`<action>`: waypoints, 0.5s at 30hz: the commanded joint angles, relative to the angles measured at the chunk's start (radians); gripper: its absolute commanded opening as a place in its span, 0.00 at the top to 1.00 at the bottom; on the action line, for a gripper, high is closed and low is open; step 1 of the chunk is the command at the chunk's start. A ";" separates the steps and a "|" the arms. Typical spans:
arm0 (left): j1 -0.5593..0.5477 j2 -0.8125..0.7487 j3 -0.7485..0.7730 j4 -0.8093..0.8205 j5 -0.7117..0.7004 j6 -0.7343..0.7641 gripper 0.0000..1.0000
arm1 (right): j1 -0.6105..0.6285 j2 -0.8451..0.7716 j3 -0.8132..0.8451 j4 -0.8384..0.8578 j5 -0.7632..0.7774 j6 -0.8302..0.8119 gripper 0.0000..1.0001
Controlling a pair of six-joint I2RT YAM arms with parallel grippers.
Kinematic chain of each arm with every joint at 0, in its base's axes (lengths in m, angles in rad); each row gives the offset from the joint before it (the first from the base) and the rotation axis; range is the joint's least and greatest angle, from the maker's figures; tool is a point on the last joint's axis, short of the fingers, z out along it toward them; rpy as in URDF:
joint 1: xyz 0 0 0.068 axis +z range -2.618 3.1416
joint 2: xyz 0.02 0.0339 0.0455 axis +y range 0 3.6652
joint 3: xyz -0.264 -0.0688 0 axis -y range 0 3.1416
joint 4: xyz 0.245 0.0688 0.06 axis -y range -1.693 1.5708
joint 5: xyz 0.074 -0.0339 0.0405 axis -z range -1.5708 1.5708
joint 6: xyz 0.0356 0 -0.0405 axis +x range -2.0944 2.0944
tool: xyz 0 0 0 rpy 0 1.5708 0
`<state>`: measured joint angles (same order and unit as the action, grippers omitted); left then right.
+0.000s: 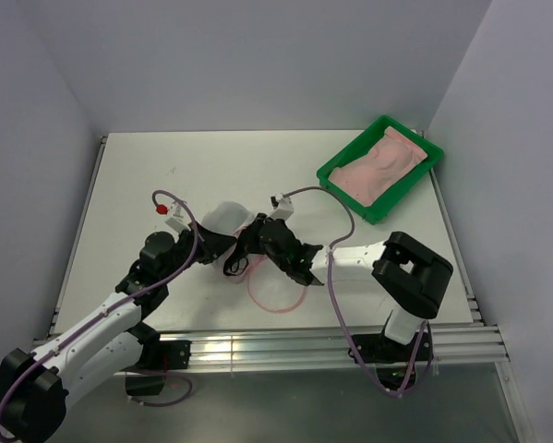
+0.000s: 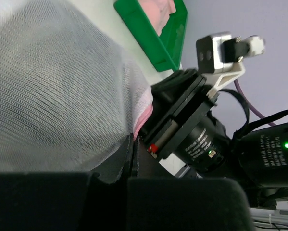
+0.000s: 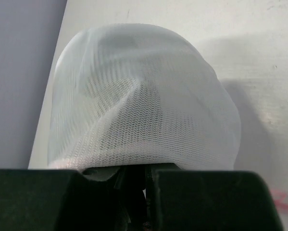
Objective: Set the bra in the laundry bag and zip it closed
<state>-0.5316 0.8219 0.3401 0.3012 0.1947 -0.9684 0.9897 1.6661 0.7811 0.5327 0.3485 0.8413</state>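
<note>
The laundry bag is a white mesh pouch held up off the table between both arms, and its pink zip rim hangs in a loop below. My left gripper is shut on the bag's mesh edge beside the pink rim. My right gripper faces it from the right, jaws closed on the bag's lower edge. The bra, pale pink, lies in the green tray at the back right, far from both grippers.
The green tray stands near the table's right edge. A thin purple cable arcs from the right arm above the table. The right arm's wrist camera sits close to my left fingers. Walls enclose the table on three sides.
</note>
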 commanded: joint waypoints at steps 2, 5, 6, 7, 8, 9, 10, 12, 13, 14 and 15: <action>-0.004 -0.006 0.013 -0.043 0.029 -0.064 1.00 | 0.004 0.053 0.118 -0.089 0.135 0.082 1.00; -0.002 -0.009 0.016 -0.051 0.044 -0.116 1.00 | 0.004 0.092 0.145 -0.115 0.173 0.061 0.96; -0.004 -0.012 0.017 -0.051 0.043 -0.127 1.00 | 0.003 0.106 0.155 -0.119 0.173 0.052 0.90; -0.002 -0.013 0.020 -0.056 0.037 -0.144 1.00 | 0.003 0.107 0.158 -0.137 0.161 0.032 0.77; -0.002 -0.015 0.023 -0.065 0.028 -0.148 1.00 | 0.003 0.104 0.155 -0.140 0.150 0.016 0.66; -0.002 -0.017 0.036 -0.079 0.009 -0.148 1.00 | 0.003 0.092 0.146 -0.140 0.129 -0.002 0.54; -0.001 -0.018 0.042 -0.091 -0.033 -0.144 1.00 | 0.001 0.084 0.147 -0.151 0.101 -0.014 0.38; 0.008 -0.018 0.060 -0.126 -0.076 -0.139 1.00 | 0.001 0.046 0.141 -0.203 0.018 -0.073 0.26; 0.015 -0.018 0.065 -0.131 -0.107 -0.138 1.00 | -0.002 0.026 0.138 -0.223 -0.005 -0.109 0.17; 0.021 -0.015 0.066 -0.128 -0.118 -0.139 1.00 | -0.003 0.008 0.132 -0.265 -0.044 -0.125 0.15; 0.036 -0.015 0.071 -0.119 -0.123 -0.142 1.00 | -0.005 -0.041 0.109 -0.276 -0.063 -0.140 0.12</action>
<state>-0.5217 0.8204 0.3573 0.1806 0.1425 -1.0954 0.9867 1.7409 0.8986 0.3141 0.3649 0.7856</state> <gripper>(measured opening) 0.014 0.864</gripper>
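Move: The laundry bag's middle lies about 5 cm left of the right gripper, level with it in reach and 5 cm lower; from the left gripper, which pinches its pink rim, it is some 3 cm ahead, 4 cm left and 11 cm down. The bra in the right fingers hangs about 5 cm back, 2 cm left and 5 cm below them. The bag's open pink lid is some 10 cm back, 7 cm right and 9 cm below the right hand. Push the right gripper about 2 cm farther forward into the bag's mouth with the bra still pinched, then open the fingers wide to let go of it while sinking some 4 cm and easing back a little, rolling about 10 degrees so the hand's left side drops. Keep the left fingers shut on the pink rim, letting that hand sink 1.5 cm and tip down slightly. ##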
